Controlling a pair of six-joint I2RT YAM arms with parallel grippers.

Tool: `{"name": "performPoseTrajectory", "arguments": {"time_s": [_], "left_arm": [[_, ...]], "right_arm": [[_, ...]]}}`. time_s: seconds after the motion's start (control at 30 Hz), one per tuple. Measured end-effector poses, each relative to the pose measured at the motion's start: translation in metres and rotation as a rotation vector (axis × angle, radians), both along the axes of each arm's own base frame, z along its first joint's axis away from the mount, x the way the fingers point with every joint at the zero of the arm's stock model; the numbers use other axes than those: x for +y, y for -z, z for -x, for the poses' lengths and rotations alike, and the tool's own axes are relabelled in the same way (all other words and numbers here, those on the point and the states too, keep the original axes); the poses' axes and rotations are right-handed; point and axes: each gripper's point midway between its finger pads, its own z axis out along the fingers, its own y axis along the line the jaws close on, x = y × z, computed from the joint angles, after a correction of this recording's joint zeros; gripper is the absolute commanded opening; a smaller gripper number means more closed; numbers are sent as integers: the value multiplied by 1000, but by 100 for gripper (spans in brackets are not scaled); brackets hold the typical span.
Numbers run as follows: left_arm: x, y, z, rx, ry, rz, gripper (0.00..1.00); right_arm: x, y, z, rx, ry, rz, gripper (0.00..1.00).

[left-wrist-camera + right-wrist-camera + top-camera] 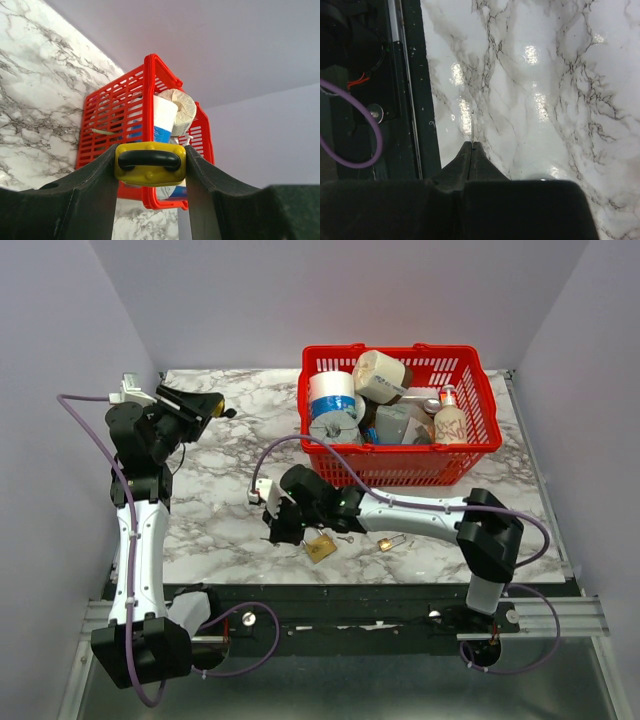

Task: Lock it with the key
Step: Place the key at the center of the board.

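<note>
A yellow padlock (150, 172) with a black shackle (149, 159) sits clamped between the dark fingers of my left gripper (151, 150). That gripper is raised at the back left of the table (213, 405) and faces the red basket. My right gripper (472, 145) is shut low over the marble near the table's front edge (278, 525). A thin metal key (472, 127), seen edge-on, sticks out from between its fingertips. The lock and the key are far apart.
A red basket (480, 445) at the back right holds paper rolls, a tape roll and a bottle. A brass padlock (320, 547), a small loose key (345, 538) and a small brass lock (390, 542) lie near the right gripper. The black frame rail (412, 100) runs along the table's front edge.
</note>
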Motion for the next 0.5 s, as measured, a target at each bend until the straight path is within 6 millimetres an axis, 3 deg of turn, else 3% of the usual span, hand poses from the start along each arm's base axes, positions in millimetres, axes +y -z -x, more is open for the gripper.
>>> {"name": "performPoseTrajectory", "arguments": {"time_s": [0.5], "left_arm": [[-3, 12, -1, 36, 29, 2, 0]], "right_arm": [[18, 55, 0, 118, 51, 34, 1]]}}
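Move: The right fingers already hold the key over bare marble; its spot on the board lies roughly 9 cm below them, 2 cm to their left and level fore and aft. The big padlock sits about 9 cm to their right and 2 cm nearer the base, the loose key some 14 cm right and 1 cm back, both down on the table. From the left hand, the spot is about 18 cm back, 8 cm right and 33 cm down. Keeping its pinch on the key, the right hand lowers it about 5 cm towards the bare marble left of the big padlock, easing a little to the left as it sinks and slowing towards the end. The wrist turns only slightly, under 10 degrees, and the fingers stay shut. ##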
